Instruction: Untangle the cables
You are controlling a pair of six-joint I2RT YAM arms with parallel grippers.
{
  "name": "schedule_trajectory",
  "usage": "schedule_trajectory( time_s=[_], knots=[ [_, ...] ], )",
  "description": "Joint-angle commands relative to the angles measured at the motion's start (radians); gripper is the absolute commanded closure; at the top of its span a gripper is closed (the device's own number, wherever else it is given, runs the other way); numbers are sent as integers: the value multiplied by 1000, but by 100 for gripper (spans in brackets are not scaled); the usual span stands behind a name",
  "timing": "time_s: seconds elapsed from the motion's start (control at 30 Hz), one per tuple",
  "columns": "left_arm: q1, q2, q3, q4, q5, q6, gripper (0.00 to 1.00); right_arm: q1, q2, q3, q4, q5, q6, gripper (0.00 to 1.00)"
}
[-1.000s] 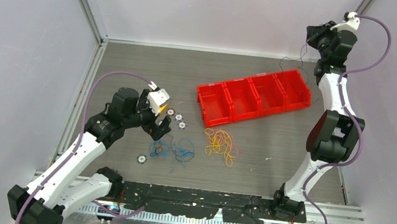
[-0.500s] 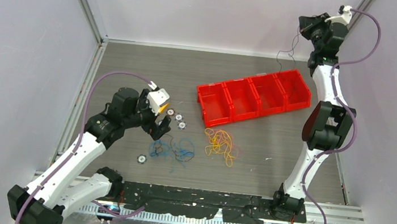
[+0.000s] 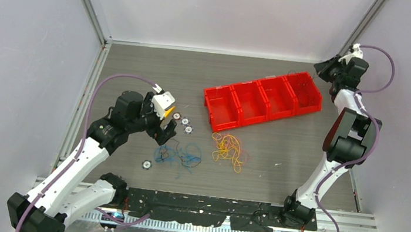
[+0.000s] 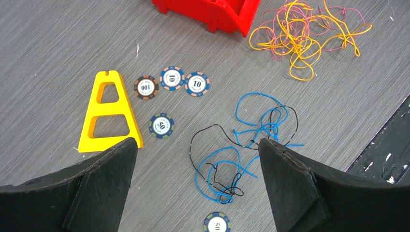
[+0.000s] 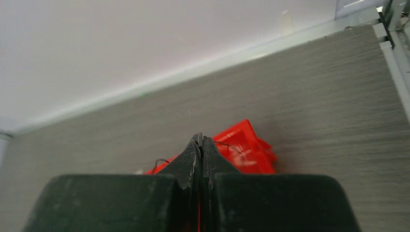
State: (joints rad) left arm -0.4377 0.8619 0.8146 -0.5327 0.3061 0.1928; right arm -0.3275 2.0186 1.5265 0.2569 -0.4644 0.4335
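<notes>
A tangle of blue and black cables [image 4: 218, 149] lies on the grey table, straight below my left gripper [image 4: 196, 142], whose jaws stand wide open and empty. The top view shows this gripper [image 3: 167, 132] just left of the same tangle [image 3: 177, 155]. A yellow-orange bunch of cables [image 3: 228, 148] with reddish strands lies to the right, also seen from the left wrist [image 4: 295, 46]. My right gripper [image 3: 322, 69] hangs by the far right end of the red bin row [image 3: 232, 122]. Its jaws [image 5: 200, 137] are shut on a thin black cable [image 5: 221, 143] that trails toward the bin [image 5: 246, 145].
Several poker chips [image 4: 172, 78] and a yellow A-shaped stand [image 4: 109, 113] sit left of the blue tangle. One more chip [image 3: 146, 164] lies nearer the front. A black strip [image 3: 209, 211] runs along the table's near edge.
My right arm has come down from high against the back wall to just above the bin row's far right end, its jaws shut throughout. The left arm has not moved.
</notes>
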Motion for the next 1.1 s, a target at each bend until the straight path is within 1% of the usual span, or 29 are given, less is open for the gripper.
schedule_trajectory(
  time_s=[0.0, 0.03, 0.07, 0.13, 0.2, 0.33, 0.47, 0.53, 0.63, 0.7, 0.73, 0.77, 0.8, 0.87, 0.9, 0.93, 0.97, 1.0, 1.03, 1.07],
  knots=[
    [4, -6, 5, 26, 6, -7, 2, 37, -138, -25, -105, -17, -376, 95],
    [4, -6, 6, 26, 6, -8, 2, 48, -145, -30, -123, -11, -420, 95],
    [4, -7, 5, 26, 4, -7, 2, 54, -148, -31, -160, 0, -509, 95],
    [4, -6, 4, 29, 4, -8, 1, 78, -148, -25, -215, 33, -630, 94],
    [4, -6, 6, 32, 5, -9, 1, 105, -131, -14, -261, 88, -742, 95],
    [4, 1, 14, 31, 4, -6, 1, 159, -82, 4, -302, 176, -924, 95],
    [4, -1, 14, 29, -2, -3, 2, 171, -24, 53, -329, 208, -1024, 94],
    [4, -4, 11, 27, -3, -1, 0, 171, -6, 53, -313, 225, -1073, 95],
    [4, -7, 8, 26, -4, 4, 1, 170, 6, 55, -317, 225, -1139, 93],
    [4, -5, 8, 25, -5, 5, 1, 170, 5, 62, -345, 201, -1146, 85],
    [4, -4, 8, 25, -5, 5, 1, 170, 2, 71, -356, 186, -1143, 77],
    [4, -2, 9, 25, -4, 5, 1, 170, -3, 77, -378, 180, -1130, 72],
    [4, 0, 12, 25, -3, 5, 1, 170, -5, 91, -388, 172, -1123, 64],
    [4, 6, 18, 21, 3, 4, 1, 169, -10, 122, -417, 164, -1099, 55],
    [4, 8, 23, 17, 4, 2, 1, 168, -16, 135, -442, 161, -1085, 52],
    [4, 10, 26, 13, 5, 2, 1, 168, -20, 158, -454, 153, -1077, 47],
    [4, 8, 28, 11, 3, 2, 1, 166, -30, 167, -471, 150, -1065, 45],
    [4, 8, 29, 10, 1, 2, 1, 166, -36, 187, -480, 141, -1059, 39],
    [4, 7, 28, 8, 0, 2, 1, 164, -44, 197, -492, 137, -1044, 36],
    [4, 6, 30, 7, -3, 0, 1, 164, -49, 218, -506, 133, -1031, 30]
  ],
)
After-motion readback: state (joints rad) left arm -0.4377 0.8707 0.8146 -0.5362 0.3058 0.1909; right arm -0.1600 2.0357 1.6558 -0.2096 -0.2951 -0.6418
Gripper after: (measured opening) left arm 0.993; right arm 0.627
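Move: The right hand holds the black cable just past the bin's rightmost compartment, whose middle lies about 2 cm back, 5 cm to its left and 17 cm below. The next compartment is some 14 cm left and 5 cm back. The table's back edge runs roughly 14 cm straight ahead. From the idle, open left hand, the rightmost compartment lies about 34 cm ahead, 44 cm right and 16 cm below. Right hand sinks 8 cm over the rightmost compartment, rolling left-side-down 55 degrees, opens to release black cable, rises. ##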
